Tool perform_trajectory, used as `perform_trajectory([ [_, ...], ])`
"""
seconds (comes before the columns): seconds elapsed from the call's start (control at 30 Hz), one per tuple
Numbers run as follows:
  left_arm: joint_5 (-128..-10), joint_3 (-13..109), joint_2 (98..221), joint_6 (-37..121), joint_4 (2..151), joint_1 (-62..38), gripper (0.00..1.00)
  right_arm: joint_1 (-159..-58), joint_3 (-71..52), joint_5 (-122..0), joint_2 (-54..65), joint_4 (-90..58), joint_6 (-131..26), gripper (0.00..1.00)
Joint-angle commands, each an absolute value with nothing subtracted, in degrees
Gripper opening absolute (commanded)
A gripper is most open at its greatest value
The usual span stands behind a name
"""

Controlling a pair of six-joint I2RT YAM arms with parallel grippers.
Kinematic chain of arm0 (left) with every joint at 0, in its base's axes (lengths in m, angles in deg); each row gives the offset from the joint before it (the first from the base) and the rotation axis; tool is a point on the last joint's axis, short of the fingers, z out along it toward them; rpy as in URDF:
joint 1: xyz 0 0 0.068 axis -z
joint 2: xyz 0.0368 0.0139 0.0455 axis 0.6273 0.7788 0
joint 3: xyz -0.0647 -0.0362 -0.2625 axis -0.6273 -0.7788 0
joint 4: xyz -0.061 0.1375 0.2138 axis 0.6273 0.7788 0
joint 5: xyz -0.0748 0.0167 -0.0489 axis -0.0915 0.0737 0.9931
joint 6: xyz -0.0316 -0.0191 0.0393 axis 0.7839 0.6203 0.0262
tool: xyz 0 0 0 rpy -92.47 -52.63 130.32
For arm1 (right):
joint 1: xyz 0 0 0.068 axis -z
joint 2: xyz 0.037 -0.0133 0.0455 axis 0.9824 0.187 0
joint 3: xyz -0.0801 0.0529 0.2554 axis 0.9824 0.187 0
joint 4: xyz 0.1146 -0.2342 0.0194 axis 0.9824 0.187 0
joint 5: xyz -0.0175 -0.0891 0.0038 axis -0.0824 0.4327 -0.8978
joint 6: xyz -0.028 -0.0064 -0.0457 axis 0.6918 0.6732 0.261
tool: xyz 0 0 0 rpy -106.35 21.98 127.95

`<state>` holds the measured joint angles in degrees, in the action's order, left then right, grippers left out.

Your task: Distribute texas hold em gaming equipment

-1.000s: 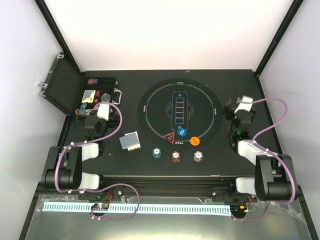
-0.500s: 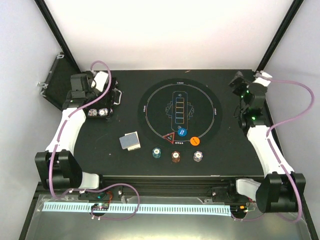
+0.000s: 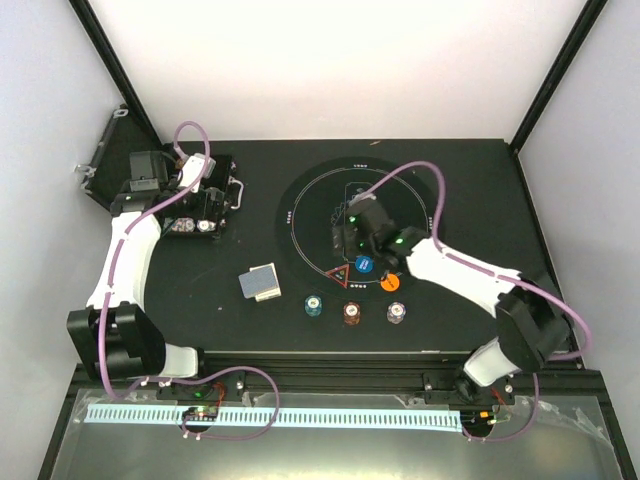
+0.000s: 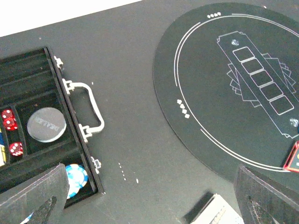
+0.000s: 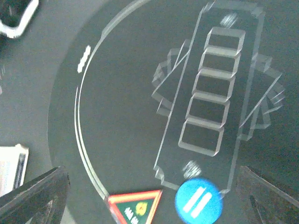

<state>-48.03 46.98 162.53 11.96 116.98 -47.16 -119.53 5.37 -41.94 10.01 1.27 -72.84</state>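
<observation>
A small stack of cards (image 3: 261,282) lies left of the round mat (image 3: 310,215). Teal (image 3: 314,304), red-brown (image 3: 351,313) and white (image 3: 396,313) chips sit in a row below the mat. A blue button (image 3: 364,265) and an orange button (image 3: 390,283) rest on the mat's near rim. My right gripper (image 3: 356,238) hovers open over the mat, with the blue button (image 5: 197,201) just ahead of its fingers and nothing held. My left gripper (image 3: 200,218) hangs open and holding nothing at the case's front edge; a blue-white chip (image 4: 76,177) shows inside.
The open black case (image 4: 70,140) holds red dice (image 4: 9,120) and a silver dealer disc (image 4: 46,124); its metal handle (image 4: 91,109) points toward the mat. A red-edged triangle marker (image 5: 133,205) lies beside the blue button. The case lid (image 3: 115,170) leans at far left.
Both arms unfolded from near their bases. The left reached out to the case and stayed there. The right went to the table's right edge, then swung left over the mat.
</observation>
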Motion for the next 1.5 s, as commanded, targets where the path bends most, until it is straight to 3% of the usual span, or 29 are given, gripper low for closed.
perform_trajectory([
  [0.0,-45.3,48.9,161.7,10.7,122.0,-47.9,0.99,-126.3,4.7,-39.9,15.5,7.7,-77.1,0.99],
  [0.27,-45.1,49.5,161.1,9.6,123.8,-47.9,0.99,-128.5,5.8,-44.6,20.1,10.4,-78.8,0.77],
  [0.53,-44.7,50.1,161.3,10.1,123.4,-48.0,0.99,-128.7,6.7,-48.9,23.3,11.9,-78.5,0.65],
  [0.73,-44.5,51.0,161.6,9.9,123.6,-48.4,0.99,-128.8,6.0,-48.8,25.2,11.9,-78.3,0.63],
  [1.07,-44.2,51.9,161.1,9.8,123.9,-49.1,0.99,-128.7,1.5,-48.3,30.0,13.8,-77.4,0.47],
  [1.47,-43.4,52.4,161.3,9.2,125.6,-49.7,0.99,-128.7,-4.9,-47.9,35.0,14.5,-75.4,0.41],
])
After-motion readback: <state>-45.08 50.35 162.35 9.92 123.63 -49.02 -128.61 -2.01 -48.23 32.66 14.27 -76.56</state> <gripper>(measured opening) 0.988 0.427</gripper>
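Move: From my right hand the red-edged ALL IN triangle lies some 6 cm back and 5 cm to the left, about 15 cm below. At that same level the blue button is 4 cm back with no sideways offset, the orange button 8 cm back and 6 cm right, and the red chip stack 14 cm back and 2 cm left. From my left hand the triangle is roughly 10 cm back, 28 cm right and 23 cm below. I drop my right hand about 14 cm, drawing back some 8 cm and a little left, onto the near corner of the ALL IN triangle while tipping the fingers some 25 degrees steeper. They narrow from wide open to under half, one on each side of that corner; then, staying low, I slide them about 3 cm forward and left, bearing on the triangle's sides. ##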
